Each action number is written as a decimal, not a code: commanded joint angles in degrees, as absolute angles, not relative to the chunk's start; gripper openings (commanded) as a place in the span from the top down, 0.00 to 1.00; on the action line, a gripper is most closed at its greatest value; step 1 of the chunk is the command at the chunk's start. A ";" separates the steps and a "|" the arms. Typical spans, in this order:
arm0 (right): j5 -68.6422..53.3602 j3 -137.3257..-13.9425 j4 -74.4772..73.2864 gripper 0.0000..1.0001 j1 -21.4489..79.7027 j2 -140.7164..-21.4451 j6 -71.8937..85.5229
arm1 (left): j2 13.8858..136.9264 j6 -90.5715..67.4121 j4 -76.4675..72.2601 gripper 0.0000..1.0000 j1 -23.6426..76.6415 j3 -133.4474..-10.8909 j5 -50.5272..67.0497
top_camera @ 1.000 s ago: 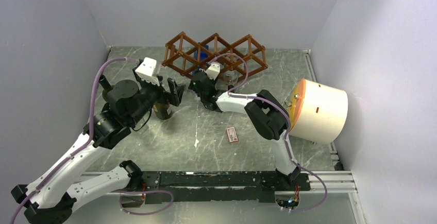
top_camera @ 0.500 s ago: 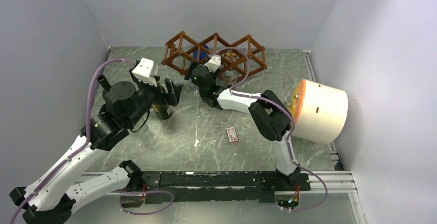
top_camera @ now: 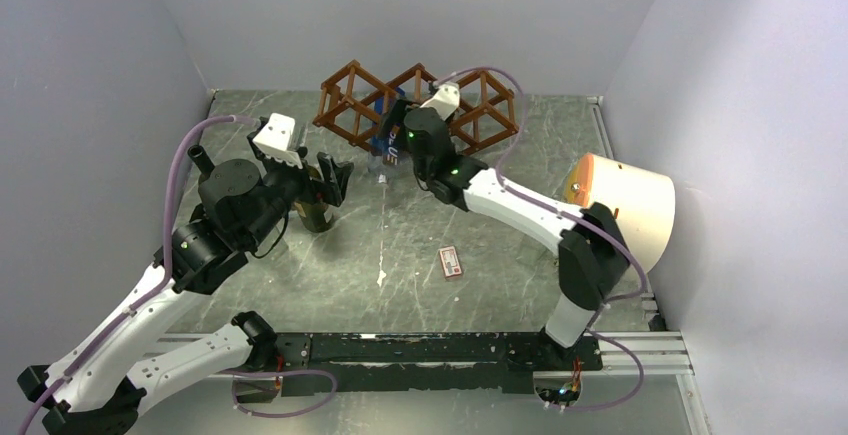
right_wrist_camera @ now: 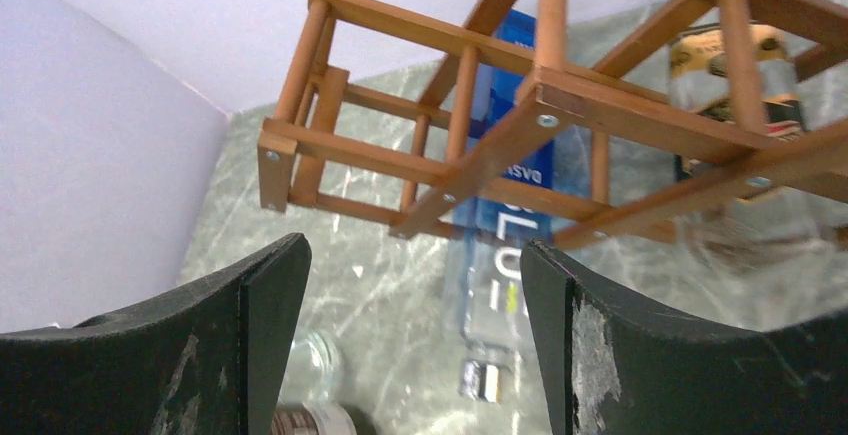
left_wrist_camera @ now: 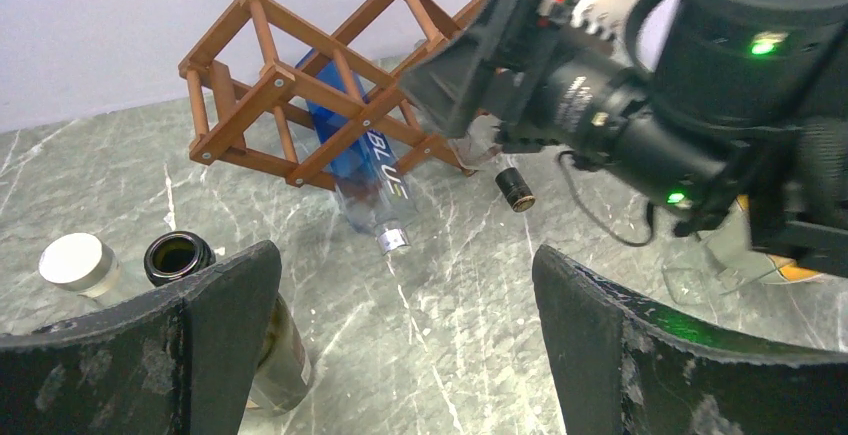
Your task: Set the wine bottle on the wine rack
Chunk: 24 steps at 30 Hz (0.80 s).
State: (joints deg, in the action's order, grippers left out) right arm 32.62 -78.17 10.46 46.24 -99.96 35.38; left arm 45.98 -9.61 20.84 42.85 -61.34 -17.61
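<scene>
The reddish-brown wine rack [top_camera: 470, 105] [left_wrist_camera: 262, 83] [right_wrist_camera: 540, 95] stands at the back of the table. A blue-labelled clear wine bottle [top_camera: 386, 149] [left_wrist_camera: 368, 173] [right_wrist_camera: 505, 245] lies slanted in the notch between its left and middle cells, its silver cap [left_wrist_camera: 395, 238] near the tabletop. My right gripper [top_camera: 398, 121] [right_wrist_camera: 410, 335] hovers open just above that bottle, with nothing between its fingers. A second labelled bottle [right_wrist_camera: 735, 80] lies in the rack further right. My left gripper [top_camera: 330, 180] [left_wrist_camera: 405, 355] stands wide open and empty beside an upright dark green bottle [top_camera: 316, 213] [left_wrist_camera: 180, 257].
A silver-capped bottle [left_wrist_camera: 75, 260] stands next to the dark one. A big white drum with an orange rim [top_camera: 620, 215] lies at the right. A small red-and-white card [top_camera: 451, 260] lies mid-table. A clear glass [left_wrist_camera: 715, 260] sits behind the right arm. Walls close in on three sides.
My right gripper opened, letting go of the blue bottle, and rose back over the rack as its arm stretched out. The left arm has barely moved.
</scene>
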 commanded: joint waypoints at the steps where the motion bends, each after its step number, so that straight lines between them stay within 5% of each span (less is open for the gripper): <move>1: 30.77 -75.34 -2.25 0.20 45.46 -90.53 30.45 | 45.12 -8.75 19.39 0.00 42.76 -62.19 -18.24; 13: 48.69 -70.43 -30.23 0.21 45.27 -66.34 25.11 | 45.07 -10.51 14.88 0.01 42.72 -59.46 -14.58; 24: 63.79 -71.29 -51.18 0.20 40.95 -63.45 36.37 | 48.51 -13.14 12.97 0.02 42.72 -59.28 -11.70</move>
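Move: Beside the drum, the clear bottle stands roughly 30 cm to the right of the right hand and 17 cm back, its middle some 13 cm lower. The drum is about 46 cm right and 14 cm back; the matchbox, 13 cm right and 20 cm back. In the rack, the blue bottle lies about 10 cm ahead and 2 cm left, well below. From the left hand, the clear bottle is about 40 cm right, level fore and aft, and 23 cm lower. Swinging clear of the rack with empty, open fingers, the right hand sweeps about 25 cm right and some 13 cm back towards the clear bottle by the drum. It rises about 7 cm on the way, then starts to sink, turning clockwise and rolling its left side down, each by some 25 degrees. The left hand, also open, drifts about 2 cm right. ##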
